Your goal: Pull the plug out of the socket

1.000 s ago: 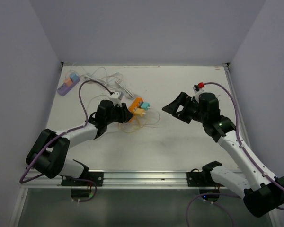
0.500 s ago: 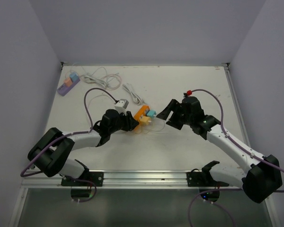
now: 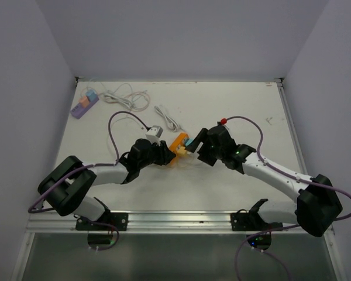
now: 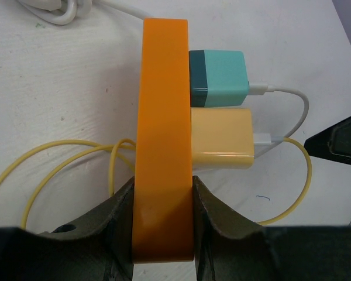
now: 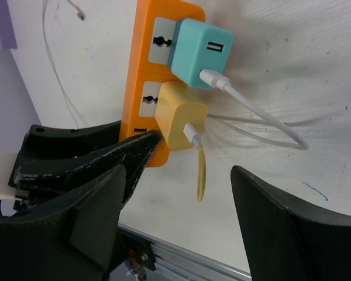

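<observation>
An orange socket strip (image 3: 176,143) lies mid-table. A teal plug (image 4: 218,78) and a yellow plug (image 4: 221,139) sit in it side by side; they also show in the right wrist view, teal (image 5: 199,52) and yellow (image 5: 178,116). My left gripper (image 4: 162,216) is shut on the strip's near end (image 4: 162,146). My right gripper (image 5: 178,205) is open, its jaws wide apart, just short of the yellow plug, touching nothing. In the top view it (image 3: 194,147) sits right beside the plugs.
A white cable (image 4: 286,96) and a thin yellow cable (image 4: 58,164) loop from the plugs over the table. A purple strip (image 3: 85,103) and coiled white cables (image 3: 126,96) lie at the back left. White walls close in both sides.
My left gripper has carried the orange strip toward the middle. My right arm has swung left and lowered until its open jaws are next to the plugs.
</observation>
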You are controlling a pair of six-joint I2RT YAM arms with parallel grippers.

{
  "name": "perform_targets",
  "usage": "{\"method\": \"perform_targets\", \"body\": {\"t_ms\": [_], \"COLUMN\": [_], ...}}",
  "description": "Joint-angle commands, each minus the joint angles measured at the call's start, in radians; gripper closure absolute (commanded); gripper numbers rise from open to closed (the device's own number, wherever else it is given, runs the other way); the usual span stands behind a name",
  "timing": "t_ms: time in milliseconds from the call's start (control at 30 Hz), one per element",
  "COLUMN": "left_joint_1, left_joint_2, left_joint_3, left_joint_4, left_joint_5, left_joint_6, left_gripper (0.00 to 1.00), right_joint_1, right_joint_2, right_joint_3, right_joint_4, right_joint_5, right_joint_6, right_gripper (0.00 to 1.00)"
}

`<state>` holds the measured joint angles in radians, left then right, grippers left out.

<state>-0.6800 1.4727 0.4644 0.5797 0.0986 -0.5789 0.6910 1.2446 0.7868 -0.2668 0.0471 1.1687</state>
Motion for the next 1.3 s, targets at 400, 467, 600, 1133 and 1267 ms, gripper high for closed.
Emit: {"method": "perform_targets", "body": {"t_ms": [400, 467, 600, 1133, 1267], "left_joint_1": [-0.039, -0.043, -0.047, -0.076, -0.084], "left_joint_2": [0.005, 0.008, 0.009, 0.018, 0.018], "left_joint_3": [0.016, 0.02, 0.026, 0.048, 0.054], "left_joint_4": [0.158, 0.158, 0.154, 0.158, 0.158], "left_joint_5": [-0.027, -0.027, -0.028, -0.069, -0.079], "left_joint_6": [-0.016, -0.016, -0.016, -0.032, -0.036], "left_gripper": [1.0, 1.0, 1.0, 1.0, 1.0], "right_joint_1": [0.047, 0.048, 0.048, 0.065, 0.068], "right_joint_2": [0.101, 0.116, 0.167, 0.23, 0.243], "right_joint_3": [-0.037, -0.034, -0.017, 0.0, 0.0], "right_joint_4": [0.132, 0.147, 0.188, 0.238, 0.239], "right_joint_5": [0.148, 0.149, 0.129, 0.138, 0.142], "right_joint_6": [0.193, 0.203, 0.213, 0.267, 0.276], "right_gripper": [0.33, 0.34, 0.38, 0.49, 0.55]}}
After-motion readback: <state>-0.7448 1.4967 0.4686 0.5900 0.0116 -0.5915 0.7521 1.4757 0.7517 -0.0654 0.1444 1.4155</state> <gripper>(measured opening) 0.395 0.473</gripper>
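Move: The right hand, open and empty, has the yellow plug some 6 cm below it, roughly 2 cm ahead and 3 cm to its left. The teal plug sits beside it, about 3 cm farther out and 2 cm to the right of the yellow one; the orange socket strip's middle is around 4 cm ahead and 5 cm left of that hand, equally low. From the left hand, still gripping the strip, the yellow plug is about 2 cm ahead and 4 cm to its right. The right fingers come to straddle the yellow plug, a pad on either side at its cable end, narrowing to about two thirds of their opening. The hand first drops, then slides forward and left to the plug, some 5 cm down in all and half that to the left, turning about 10 degrees clockwise. The left hand keeps its pinch on the socket strip. ##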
